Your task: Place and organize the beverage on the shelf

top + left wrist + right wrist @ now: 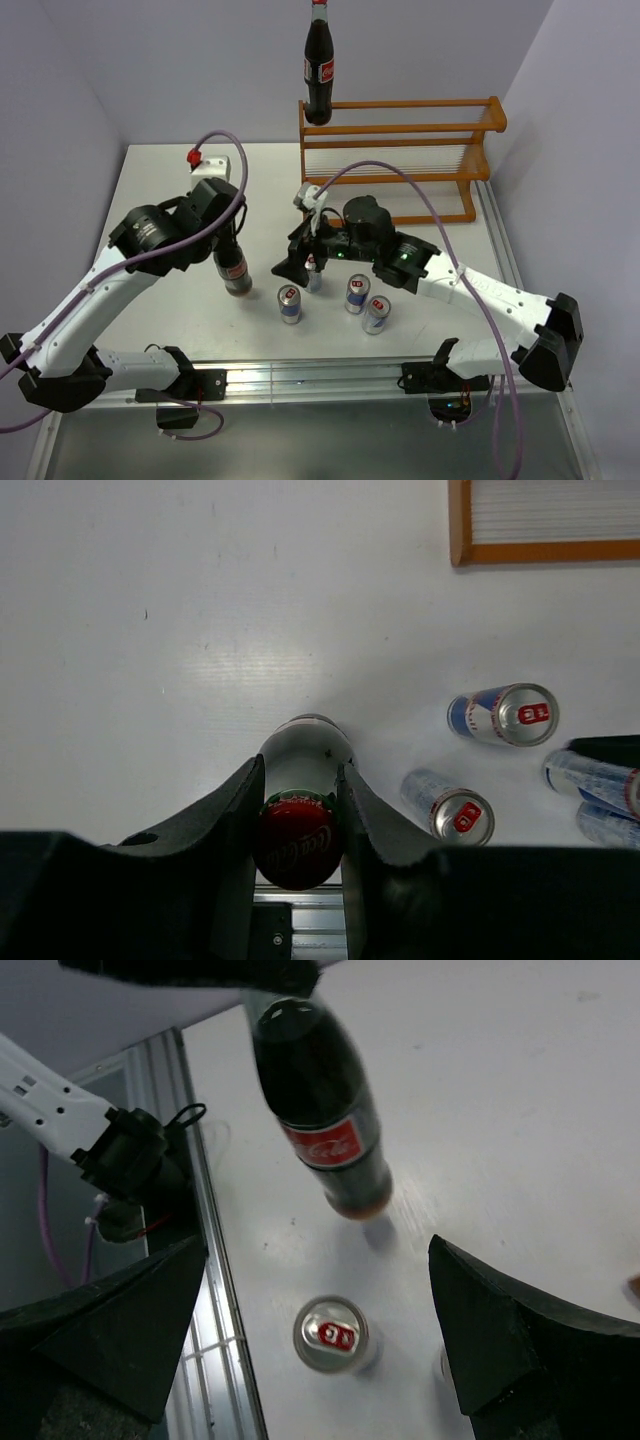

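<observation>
My left gripper (298,798) is shut on the neck of a dark cola bottle (305,750) with a red cap, which hangs upright with its base close to the table. The top view has this bottle (236,275) under the left gripper (226,248). A second cola bottle (319,70) stands on the left end of the orange-brown shelf (420,128). Several blue-and-silver cans stand at the table's front, among them one (290,305), another (357,293) and a third (377,314). My right gripper (318,1260) is open above one can (335,1335); its jaws stand wide apart and hold nothing.
The metal rail (300,378) with both arm bases runs along the near table edge. Walls close in at the left, right and behind the shelf. The purple cables (235,160) loop above both arms.
</observation>
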Action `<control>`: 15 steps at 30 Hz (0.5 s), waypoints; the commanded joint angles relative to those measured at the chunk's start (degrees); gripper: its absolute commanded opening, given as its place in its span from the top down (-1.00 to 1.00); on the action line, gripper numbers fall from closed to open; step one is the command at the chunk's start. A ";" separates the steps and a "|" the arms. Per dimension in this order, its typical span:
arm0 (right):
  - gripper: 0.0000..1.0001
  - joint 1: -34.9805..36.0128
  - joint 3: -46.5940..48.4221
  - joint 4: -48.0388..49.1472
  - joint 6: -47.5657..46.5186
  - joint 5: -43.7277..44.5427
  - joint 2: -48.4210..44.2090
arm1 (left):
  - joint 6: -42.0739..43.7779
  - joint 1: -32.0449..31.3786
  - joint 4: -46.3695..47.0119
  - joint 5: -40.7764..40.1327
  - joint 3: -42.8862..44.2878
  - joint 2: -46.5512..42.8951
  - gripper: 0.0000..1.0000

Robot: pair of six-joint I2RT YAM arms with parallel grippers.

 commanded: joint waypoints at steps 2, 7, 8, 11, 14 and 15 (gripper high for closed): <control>-1.00 3.05 0.79 12.85 -4.66 -2.67 3.84 | 5.19 -0.22 4.86 -3.74 11.10 -0.50 1.00; -0.97 3.32 5.01 15.31 -8.44 -2.06 10.17 | 7.04 -0.22 2.22 -3.21 18.57 1.78 1.00; -0.97 3.40 6.24 15.84 -8.70 -2.14 12.27 | 7.30 -0.22 2.04 -2.77 19.36 2.05 0.99; -0.95 3.67 8.00 18.65 -9.06 -2.32 15.79 | 8.18 -0.22 1.60 -1.11 22.35 2.92 1.00; -0.92 4.28 9.23 22.07 -9.50 -1.88 18.43 | 8.88 -0.22 0.99 0.13 25.25 3.89 1.00; -0.92 4.80 9.50 22.95 -9.76 -1.62 18.96 | 9.06 -0.22 0.98 0.39 25.78 4.24 1.00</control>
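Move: The right hand, open, has the Coke bottle's middle about 11 cm to its left, 3 cm ahead and 8 cm below. The near can stands about 2 cm to its left, level fore-and-aft and 18 cm down; the far can is some 7 cm ahead, 3 cm to its right and equally low. From the left hand, already holding the bottle at the cap, the right gripper lies about 12 cm right, 3 cm back and nearly level. Straight up, slowing, the left arm carries the bottle about 7 cm higher, keeping its grip at the cap while the fingertips tilt up slightly. The open right gripper reaches some 8 cm left towards the bottle's body, easing forward and down nearly 3 cm each and rolling about 10 degrees; it comes close without closing. ##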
